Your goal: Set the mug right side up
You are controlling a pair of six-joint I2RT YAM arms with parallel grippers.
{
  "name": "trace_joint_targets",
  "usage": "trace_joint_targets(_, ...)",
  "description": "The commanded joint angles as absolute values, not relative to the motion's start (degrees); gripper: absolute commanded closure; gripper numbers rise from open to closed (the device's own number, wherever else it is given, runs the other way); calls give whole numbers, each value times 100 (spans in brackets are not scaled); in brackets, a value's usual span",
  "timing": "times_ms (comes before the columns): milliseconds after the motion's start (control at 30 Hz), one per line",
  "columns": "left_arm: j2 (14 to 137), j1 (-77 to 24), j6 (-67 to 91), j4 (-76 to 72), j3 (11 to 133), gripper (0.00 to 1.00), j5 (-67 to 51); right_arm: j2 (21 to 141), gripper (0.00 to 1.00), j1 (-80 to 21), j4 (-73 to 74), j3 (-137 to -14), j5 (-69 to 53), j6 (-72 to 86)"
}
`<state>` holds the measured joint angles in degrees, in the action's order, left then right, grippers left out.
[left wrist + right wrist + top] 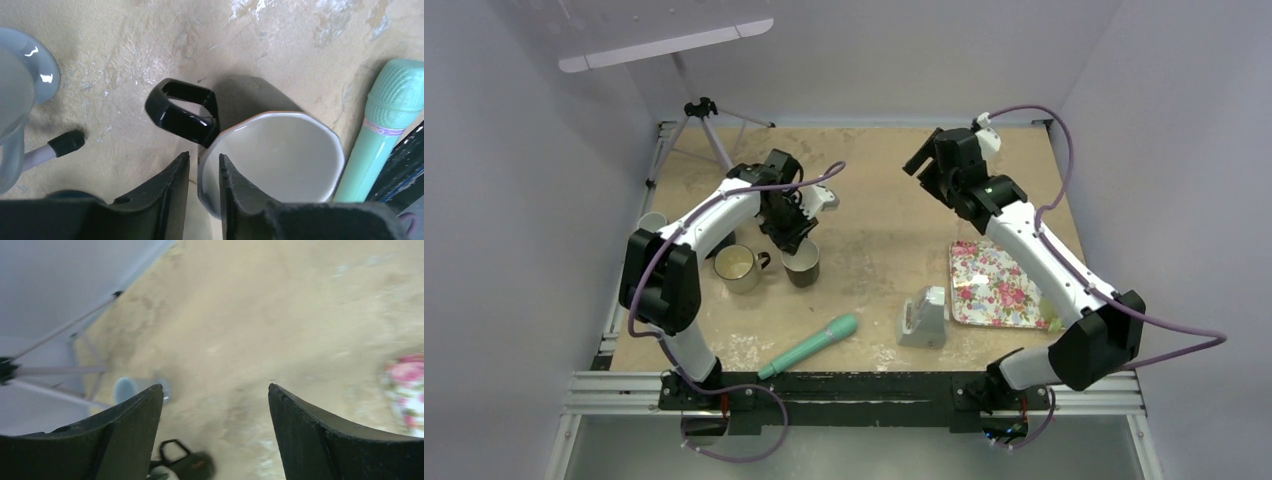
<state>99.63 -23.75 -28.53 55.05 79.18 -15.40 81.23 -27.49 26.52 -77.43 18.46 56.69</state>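
The dark mug (801, 262) with a white inside (280, 155) and a black handle (182, 110) is upright with its mouth up, at the table's left middle. My left gripper (786, 232) is opening at its rim (204, 159) beside the handle, with one finger inside the mug and one outside. The mug rests on the table. My right gripper (924, 165) is open and empty (215, 390), held high over the back middle of the table. The mug shows blurred at the bottom of its view (192, 465).
A cream mug (739, 267) stands just left of the dark mug. A grey-blue mug (652, 222) is at the left edge. A teal handled tool (809, 346) lies in front. A grey block (922, 318) and a floral tray (999, 285) lie right. A tripod (704, 125) stands back left.
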Motion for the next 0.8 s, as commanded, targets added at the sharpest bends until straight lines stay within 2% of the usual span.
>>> trace_joint_targets(0,9617,-2345,-2887,5325,7968,58,-2005,7704,19,-2389,3734,-7592,3121,4887)
trace_joint_targets(100,9371,-2338,-2881,5296,8159,37,-2086,7341,19,-2179,4057,-7217,3604,4927)
trace_joint_targets(267,9178,-2338,-2722,5981,8898,15,-2537,6480,20,-1763,4648,-6377,4584,5384)
trace_joint_targets(433,9096,-2338,-2320,6414,9354,13,-2493,5663,19,-532,4621,-5360,4889,5839)
trace_joint_targets(533,8927,-2338,-2185,6432,9325,13,-2576,5280,18,327,4234,-4878,4626,5930)
trace_joint_targets(667,8639,-2336,-2116,6394,9133,13,-2830,5251,16,1164,4148,-4573,4190,6137)
trace_joint_targets(767,8489,-2338,-2076,6336,8996,13,-2935,5418,16,1390,4115,-4506,4026,6130)
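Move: The left fingers straddle the front-left rim of the dark mug, its middle about 3 cm back, 3 cm right and 5 cm below them. The cream mug is level with it and 13 cm to its left; the pale blue mug is 11 cm ahead of the hand and 3 cm left. From the right hand, the overturned green mug lies some 22 cm back, 33 cm right and 22 cm below, on the flowered tray, whose middle is about 18 cm back and 22 cm right. The left fingers let go of the dark mug's rim, opening wide as the hand lifts about 13 cm and drifts 3 cm right, tilting some 15 degrees so they point farther to the right. Already wide open, the right hand sweeps about 32 cm right, 18 cm back and 11 cm down towards the green mug on the tray, turning nearly 60 degrees clockwise. ##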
